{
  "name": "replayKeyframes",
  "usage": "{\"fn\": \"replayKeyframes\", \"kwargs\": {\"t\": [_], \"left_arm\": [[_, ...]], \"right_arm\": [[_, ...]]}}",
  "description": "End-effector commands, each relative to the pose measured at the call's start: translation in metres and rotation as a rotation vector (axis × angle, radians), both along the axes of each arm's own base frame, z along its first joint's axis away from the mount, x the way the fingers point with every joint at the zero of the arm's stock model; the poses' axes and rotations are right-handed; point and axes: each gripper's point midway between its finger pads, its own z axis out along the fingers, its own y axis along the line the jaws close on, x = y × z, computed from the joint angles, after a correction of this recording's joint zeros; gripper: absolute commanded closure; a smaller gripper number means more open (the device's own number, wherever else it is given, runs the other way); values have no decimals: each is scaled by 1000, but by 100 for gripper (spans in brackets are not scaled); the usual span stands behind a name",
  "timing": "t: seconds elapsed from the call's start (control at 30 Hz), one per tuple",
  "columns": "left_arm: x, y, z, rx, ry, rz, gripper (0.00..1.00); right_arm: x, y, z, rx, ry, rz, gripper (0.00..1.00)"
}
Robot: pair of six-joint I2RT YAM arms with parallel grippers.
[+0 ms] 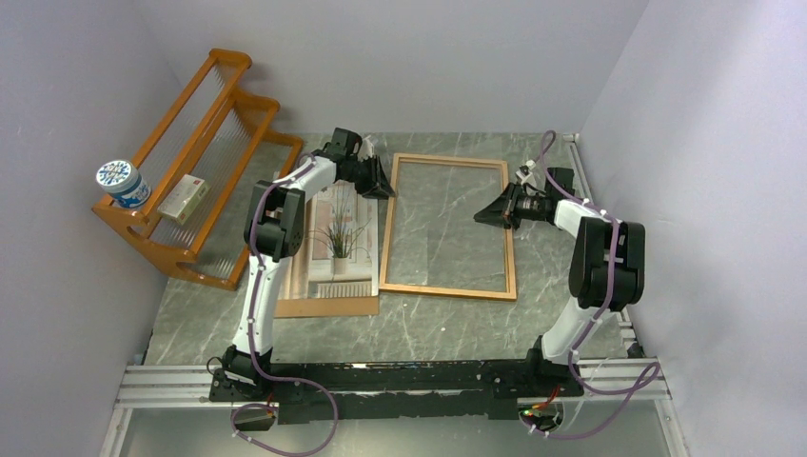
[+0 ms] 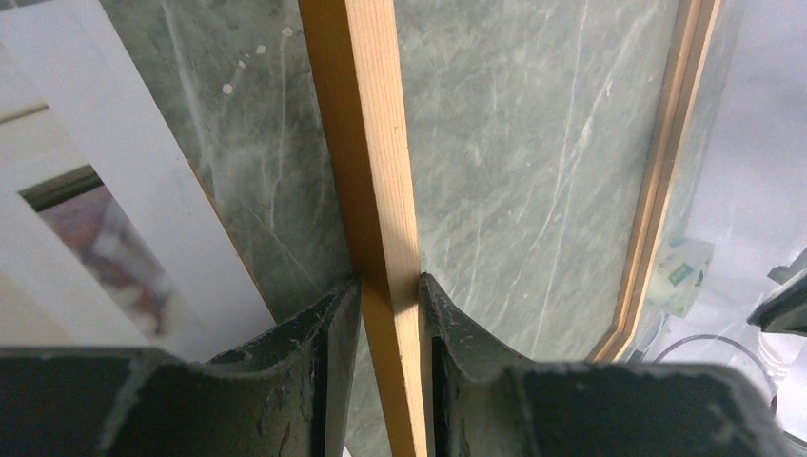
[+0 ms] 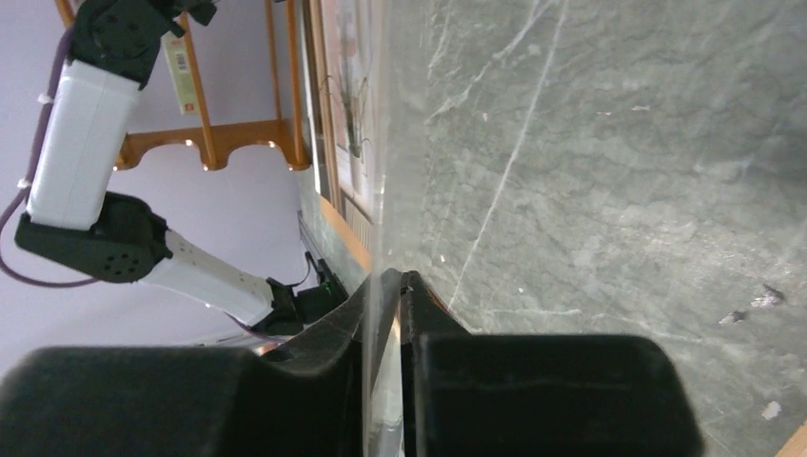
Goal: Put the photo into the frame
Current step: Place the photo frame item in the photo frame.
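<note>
The frame point(image 1: 447, 288) lies flat in the middle of the table, a thin orange-brown wooden rectangle. My left gripper point(image 1: 383, 183) is around its left rail near the far corner. In the left wrist view the rail point(image 2: 366, 143) runs between both fingers point(image 2: 328, 324) of that gripper point(image 2: 390, 281). The photo point(image 1: 338, 233), a spiky plant print, lies left of the frame, partly under my left arm; it also shows as photo point(image 2: 86, 238) and photo point(image 3: 352, 105). My right gripper point(image 1: 481, 214) sits inside the right rail, jaws closed on the edge of a clear pane point(image 3: 373, 143) at the gripper point(image 3: 400, 276).
A brown backing board point(image 1: 328, 307) lies under the photo. An orange wooden rack point(image 1: 205, 162) stands at the left with a patterned tin point(image 1: 122, 183) and a small box point(image 1: 184, 198) on it. Walls close in on the left, back and right.
</note>
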Motion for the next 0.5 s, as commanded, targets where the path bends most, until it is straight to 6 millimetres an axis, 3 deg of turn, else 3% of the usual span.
{"fn": "replayKeyframes", "kwargs": {"t": [0.0, 0.17, 0.27, 0.43, 0.47], "left_arm": [[-5, 44, -70, 229, 50, 78, 66], [-5, 43, -68, 217, 56, 80, 65], [-5, 42, -67, 211, 61, 81, 65], [-5, 42, -63, 212, 68, 91, 62], [-5, 42, -61, 212, 67, 92, 61]], "right_arm": [[7, 3, -4, -52, 28, 11, 82], [12, 1, -3, -77, 30, 8, 72], [14, -1, -4, -96, 42, 9, 60], [16, -6, -4, -148, 47, -2, 13], [16, -7, -6, -163, 55, 0, 7]]}}
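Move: The right hand holds the right-hand edge of the clear sheet. From it, the photo frame's middle lies about 5 cm ahead, 7 cm to the left and 10 cm below; the frame's right rail has its middle some 5 cm to the hand's right, 4 cm ahead and 10 cm below. The photo is about 30 cm to the left, 2 cm ahead. From the left hand, the frame's middle is 8 cm back and 12 cm right, at about its height. Sinking about 1 cm and easing about 1 cm forward, the right hand opens its fingers from almost shut to nearly wide, freeing the clear sheet's edge from their pinch above the frame, while the wrist tips by less than 10 degrees. The left hand stays put, still straddling the frame's left rail with a finger on either side. ##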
